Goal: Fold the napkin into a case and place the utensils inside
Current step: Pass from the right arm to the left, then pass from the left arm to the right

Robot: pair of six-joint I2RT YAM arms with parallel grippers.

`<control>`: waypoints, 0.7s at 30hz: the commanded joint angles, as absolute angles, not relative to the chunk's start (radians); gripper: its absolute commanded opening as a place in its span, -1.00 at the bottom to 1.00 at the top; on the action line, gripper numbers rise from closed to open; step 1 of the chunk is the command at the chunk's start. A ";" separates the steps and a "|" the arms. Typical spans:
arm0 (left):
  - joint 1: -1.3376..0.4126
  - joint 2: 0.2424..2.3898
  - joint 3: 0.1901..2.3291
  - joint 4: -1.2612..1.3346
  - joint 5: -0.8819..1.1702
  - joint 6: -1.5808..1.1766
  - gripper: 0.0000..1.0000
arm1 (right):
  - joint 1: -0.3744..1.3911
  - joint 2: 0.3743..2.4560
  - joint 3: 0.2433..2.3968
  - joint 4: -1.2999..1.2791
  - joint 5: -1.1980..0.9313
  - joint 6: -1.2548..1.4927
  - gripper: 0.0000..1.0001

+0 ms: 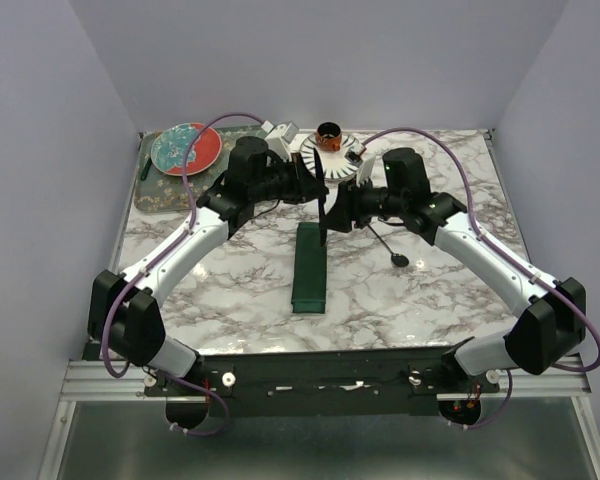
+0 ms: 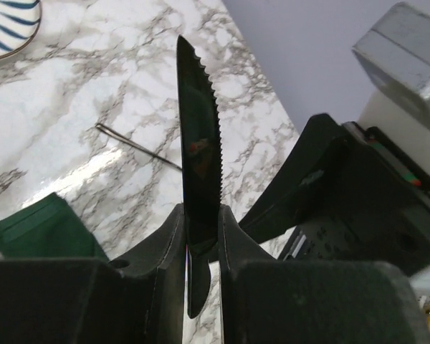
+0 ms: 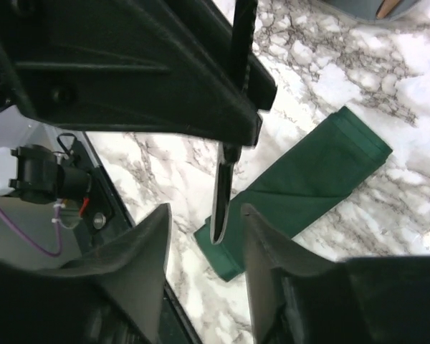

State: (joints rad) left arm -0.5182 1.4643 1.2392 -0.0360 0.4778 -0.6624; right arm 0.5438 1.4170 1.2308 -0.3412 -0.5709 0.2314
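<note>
The black serrated knife [image 2: 199,136] stands nearly upright, and my left gripper [image 2: 201,229] is shut on its lower part. From above, the knife [image 1: 323,210] hangs over the far end of the case [image 1: 309,268], a long narrow dark green folded napkin lying flat mid-table. My right gripper [image 3: 204,222] is open. The knife's lower tip [image 3: 221,208] hangs between its fingers without touching either, above the case [image 3: 308,179]. In the top view both grippers, left [image 1: 315,188] and right [image 1: 338,212], meet at the knife. No fork shows.
A slim spoon [image 1: 390,248] lies on the marble right of the case. A blue-striped plate [image 1: 330,160] with a small orange cup [image 1: 329,135] sits at the back centre. A red and teal plate [image 1: 185,148] rests on a green tray at back left.
</note>
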 commanded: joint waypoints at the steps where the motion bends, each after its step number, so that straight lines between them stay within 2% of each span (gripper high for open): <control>1: -0.491 1.508 1.340 -0.274 0.396 -0.545 -1.00 | 0.511 1.401 1.244 -0.360 -0.581 0.212 0.34; 3: -0.485 1.545 1.361 -0.354 0.376 -0.526 -1.00 | 0.477 1.396 1.241 -0.390 -0.577 0.187 0.57; 11: -0.483 1.679 1.417 -0.436 0.285 -0.568 -1.00 | 0.377 1.390 1.181 -0.456 -0.549 0.103 0.98; 21: -0.483 1.873 1.569 -0.517 0.190 -0.545 -1.00 | 0.305 1.358 1.131 -0.463 -0.518 0.077 1.00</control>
State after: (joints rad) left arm -0.4843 1.8328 1.4990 -0.4786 0.2443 -0.5632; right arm 0.3302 1.4071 1.1542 -0.4423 -0.5465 0.1097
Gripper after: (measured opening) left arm 0.235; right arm 0.998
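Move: The left hand already grips the knife. The folded napkin it is bound for lies some 27 cm below, its middle about 3 cm back and 2 cm left; the spoon is roughly 4 cm ahead and 17 cm right, the striped plate about 28 cm ahead and 4 cm right. From the right hand, with its fingers parting around the knife handle, the spoon lies about 8 cm ahead, 15 cm right and 23 cm below. Left lowers the knife about 15 cm, easing forward over the napkin; right opens wide, withdrawing 8 cm rightward. ##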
